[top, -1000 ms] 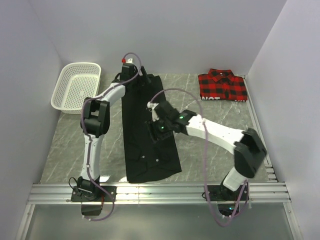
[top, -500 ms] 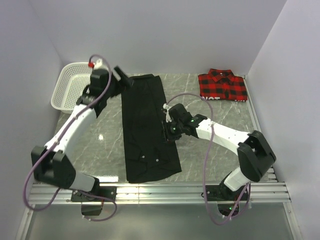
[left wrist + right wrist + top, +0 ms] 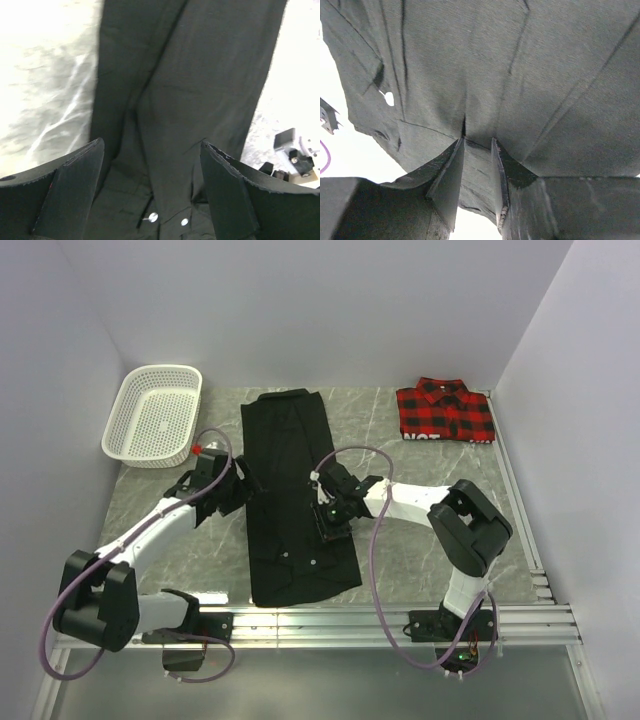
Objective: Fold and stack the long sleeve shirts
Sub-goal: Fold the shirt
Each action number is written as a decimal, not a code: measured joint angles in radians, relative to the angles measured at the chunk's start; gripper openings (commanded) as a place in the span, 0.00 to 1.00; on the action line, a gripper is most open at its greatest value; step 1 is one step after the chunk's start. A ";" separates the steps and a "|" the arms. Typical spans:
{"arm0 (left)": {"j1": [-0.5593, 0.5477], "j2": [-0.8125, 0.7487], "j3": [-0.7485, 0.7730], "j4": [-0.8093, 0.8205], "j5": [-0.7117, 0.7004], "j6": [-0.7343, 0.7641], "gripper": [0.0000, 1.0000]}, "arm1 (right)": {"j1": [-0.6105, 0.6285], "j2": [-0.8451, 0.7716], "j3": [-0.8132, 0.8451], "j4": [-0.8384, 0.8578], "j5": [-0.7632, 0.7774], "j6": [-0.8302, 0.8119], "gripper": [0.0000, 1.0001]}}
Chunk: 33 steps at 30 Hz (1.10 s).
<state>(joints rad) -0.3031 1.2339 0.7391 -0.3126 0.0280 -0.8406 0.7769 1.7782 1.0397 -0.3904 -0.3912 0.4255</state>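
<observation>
The black shirt [image 3: 285,440] lies as a long narrow strip down the middle of the table, collar end at the back. My left gripper [image 3: 243,490] is at its left edge, about halfway along. In the left wrist view that gripper [image 3: 151,145] hangs open over the black shirt [image 3: 200,75], with two pale buttons [image 3: 153,216] between its fingers. My right gripper [image 3: 332,520] is at the strip's right edge. In the right wrist view it [image 3: 477,141] is slightly open over the black shirt [image 3: 520,60]. The red-and-black plaid shirt [image 3: 445,412] lies folded at the back right.
A white mesh basket [image 3: 155,420] stands at the back left corner. Grey marble tabletop [image 3: 420,560] shows on both sides of the black strip. Walls close in the left, back and right sides.
My left arm swung from the shirt's collar end down to its left edge at mid-length. My right gripper shifted slightly along the right edge and its jaws closed in on the fabric.
</observation>
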 measured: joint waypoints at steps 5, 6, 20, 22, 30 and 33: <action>-0.031 0.087 0.005 0.060 0.002 -0.011 0.84 | 0.009 0.000 0.009 -0.009 0.015 -0.003 0.39; -0.033 0.111 0.013 0.060 0.002 -0.011 0.84 | 0.009 -0.002 0.008 -0.013 0.021 -0.002 0.40; -0.039 0.486 0.264 0.060 -0.029 0.011 0.82 | -0.068 -0.292 -0.071 0.033 0.169 0.053 0.56; -0.039 0.522 0.308 0.060 -0.034 0.013 0.82 | -0.107 -0.318 -0.092 0.050 0.167 0.063 0.56; -0.039 0.702 0.531 0.060 -0.047 0.031 0.81 | -0.180 -0.391 -0.154 0.063 0.180 0.079 0.56; -0.040 0.713 0.552 0.056 -0.039 0.032 0.83 | -0.187 -0.454 -0.184 0.084 0.193 0.084 0.68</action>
<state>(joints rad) -0.3428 1.9465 1.2907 -0.2562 -0.0109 -0.8085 0.5900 1.3239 0.8558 -0.3069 -0.1982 0.5098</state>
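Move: The left hand hovers by the left edge of the black shirt, whose middle lies about 11 cm to its right, level with it and 8 cm below; the collar end is some 31 cm ahead and 10 cm right. The basket is about 22 cm ahead and 26 cm left. From the right hand, low on the cloth, the shirt's middle is 7 cm ahead and 5 cm left, with the red checked shirt roughly 36 cm ahead and 32 cm right. Forward goes the left hand, fingers wide open, about 14 cm and a little right, sinking 6 cm early on and then skimming level along the black shirt's left side towards the collar. The right hand briefly stays on the cloth, opens its fingers wider, then lifts off, up some 9 cm, forward and right to the shirt's right edge, turning clockwise about 20 degrees as its fingertips tilt forward. ##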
